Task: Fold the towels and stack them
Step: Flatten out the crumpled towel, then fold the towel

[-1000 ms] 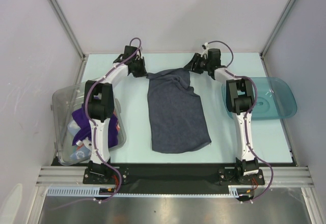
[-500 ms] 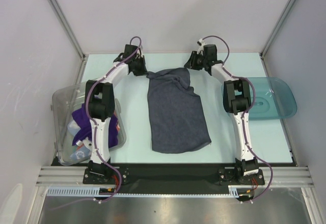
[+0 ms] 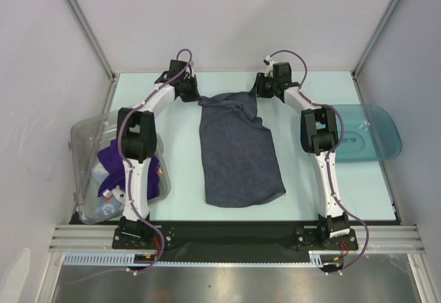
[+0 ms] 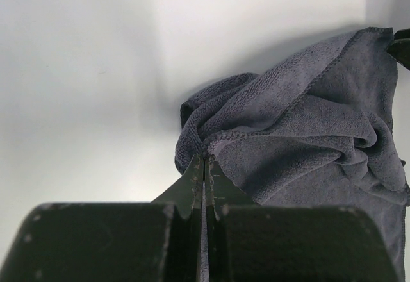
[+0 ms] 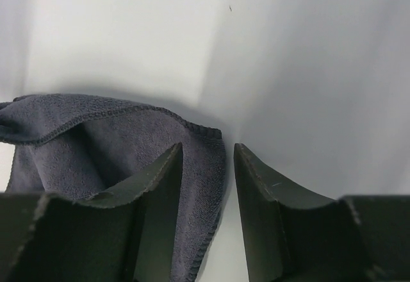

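A dark navy-grey towel lies lengthwise on the middle of the table, its far end bunched into folds. My left gripper is at the far left corner, shut on a pinch of the towel; in the left wrist view the left gripper has its jaws pressed together on the hem. My right gripper is at the far right corner. In the right wrist view the right gripper stands open, with the towel's corner lying loose between its fingers, close to the right one.
A clear plastic bin at the left holds more towels, a purple one on top. A teal translucent tray sits at the right edge. The cell's walls stand close behind both grippers.
The right wrist has shifted a little to the left and farther back at the towel's far right corner. The left gripper and the towel have stayed put.
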You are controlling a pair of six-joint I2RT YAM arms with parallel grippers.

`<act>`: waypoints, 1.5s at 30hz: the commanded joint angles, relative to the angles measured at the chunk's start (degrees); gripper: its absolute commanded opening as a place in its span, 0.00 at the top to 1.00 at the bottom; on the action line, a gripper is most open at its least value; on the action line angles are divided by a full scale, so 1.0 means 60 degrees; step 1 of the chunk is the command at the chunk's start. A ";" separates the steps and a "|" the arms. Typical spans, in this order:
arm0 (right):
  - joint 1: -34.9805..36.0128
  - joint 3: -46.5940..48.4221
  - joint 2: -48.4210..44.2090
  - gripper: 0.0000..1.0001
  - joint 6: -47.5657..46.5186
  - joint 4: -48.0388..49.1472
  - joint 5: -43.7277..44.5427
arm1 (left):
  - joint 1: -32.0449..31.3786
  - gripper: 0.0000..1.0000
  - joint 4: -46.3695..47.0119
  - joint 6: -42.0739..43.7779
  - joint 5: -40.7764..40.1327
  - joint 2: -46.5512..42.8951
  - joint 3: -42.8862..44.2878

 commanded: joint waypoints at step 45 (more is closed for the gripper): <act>-0.0412 -0.0021 -0.2768 1.00 -0.2576 0.4880 0.1422 | 0.0024 1.00 0.3603 0.1548 -0.0251 -0.0589 0.3661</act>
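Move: The towel's loose far-right corner lies almost between the right hand's open fingers, about 1 cm below them. The bunched folds are some 6 cm back and 5 cm left of that hand, and the turquoise bin about 14 cm back and 25 cm right. The left hand still holds the far-left corner, with the loose corner about 15 cm to its right, 4 cm ahead and 4 cm lower. The towel's far-right corner is pinched as the right fingers close, while the left hand keeps its grip on the far-left one. Both hands then lift the far edge quickly, the right by about 25 cm with a little forward and rightward spread, the left by about 20 cm and some 8 cm forward; both wrists tilt the fingers up by around 40 degrees. ##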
